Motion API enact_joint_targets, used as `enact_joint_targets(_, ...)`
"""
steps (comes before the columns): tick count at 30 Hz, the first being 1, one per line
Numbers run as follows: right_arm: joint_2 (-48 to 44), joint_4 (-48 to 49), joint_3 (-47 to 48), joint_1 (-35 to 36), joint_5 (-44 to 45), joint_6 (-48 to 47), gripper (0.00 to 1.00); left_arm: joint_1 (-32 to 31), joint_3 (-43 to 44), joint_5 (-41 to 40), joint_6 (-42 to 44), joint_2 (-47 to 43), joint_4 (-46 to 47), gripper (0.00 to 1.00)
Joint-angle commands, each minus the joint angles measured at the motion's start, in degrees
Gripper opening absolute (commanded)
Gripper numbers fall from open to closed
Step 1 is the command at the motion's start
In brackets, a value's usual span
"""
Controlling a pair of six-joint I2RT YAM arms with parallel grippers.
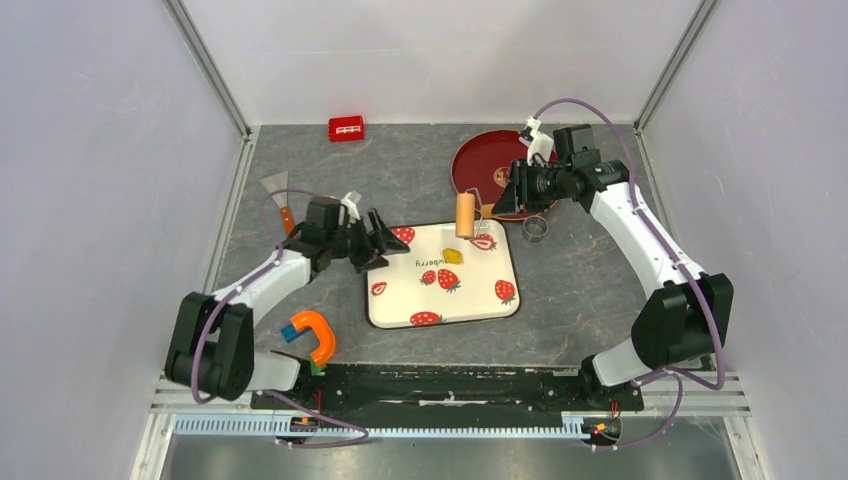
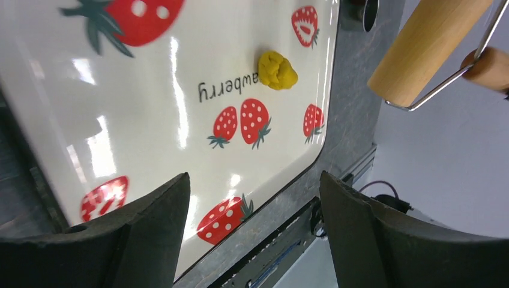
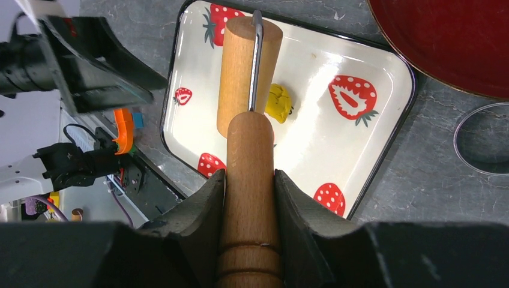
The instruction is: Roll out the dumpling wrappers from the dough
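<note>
The dough (image 1: 453, 255) (image 2: 277, 69) (image 3: 278, 102) is a small bright-yellow lump lying on the strawberry-print tray (image 1: 480, 290) (image 2: 150, 90) (image 3: 318, 132). My right gripper (image 1: 508, 190) (image 3: 249, 174) is shut on the wooden handle of the roller (image 1: 465, 214) (image 2: 429, 48) (image 3: 240, 72). The roller's barrel hangs above the tray's far edge, just beyond the dough. At the tray's left edge my left gripper (image 1: 378, 243) (image 2: 252, 180) stands open and holds nothing. No dumpling wrappers are in view.
A red plate (image 1: 475, 160) (image 3: 444, 42) sits behind the tray at the right, a metal ring cutter (image 1: 536, 228) (image 3: 483, 138) beside it. A red block (image 1: 346, 128) lies at the back, a scraper (image 1: 280, 195) at the left, an orange tool (image 1: 315, 335) near the left base.
</note>
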Motion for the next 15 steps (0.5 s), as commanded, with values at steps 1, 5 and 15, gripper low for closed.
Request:
enact_joint_targets(1, -0.5, 1.6, 3.8, 0.1, -1.8, -1.5, 0.01, 5.6, 0.8, -1.5, 4.2, -7.5, -9.3, 0.83)
enact_joint_targets(5, 0.8, 1.4, 4.2, 0.8, -2.2, -2.1, 0.02, 7.6, 2.1, -11.9, 10.0, -12.4, -19.9, 0.83)
enact_joint_targets(15, 2.1, 1.9, 4.7, 1.4, -3.3, -1.7, 0.00, 7.8, 4.3, -11.4, 13.7, -13.4, -28.3, 0.82)
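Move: The right gripper holds the roller by its handle, with the yellow dough about 10 cm to its left, roughly level fore-and-aft and 19 below. The cutter ring stands about 8 cm to its right and 8 ahead, also 19 below. From the open left gripper, the tray's left edge runs about 9 cm to its left, 1 ahead and 10 below; the dough lies 10 to its right and 6 ahead, the orange tube 18 left and 12 back, both some 9 below. Swing the left gripper clear of the dough, about 8 cm to the left, towards the tray's left edge, its fingers still open and empty. Let it arc slightly forward and up by some 2 cm first, then draw it back and down to its old height, rolling the wrist some 15 degrees so its left side lifts. With the right, keep the grip on the handle and ease the roller about 1 cm down and left. ##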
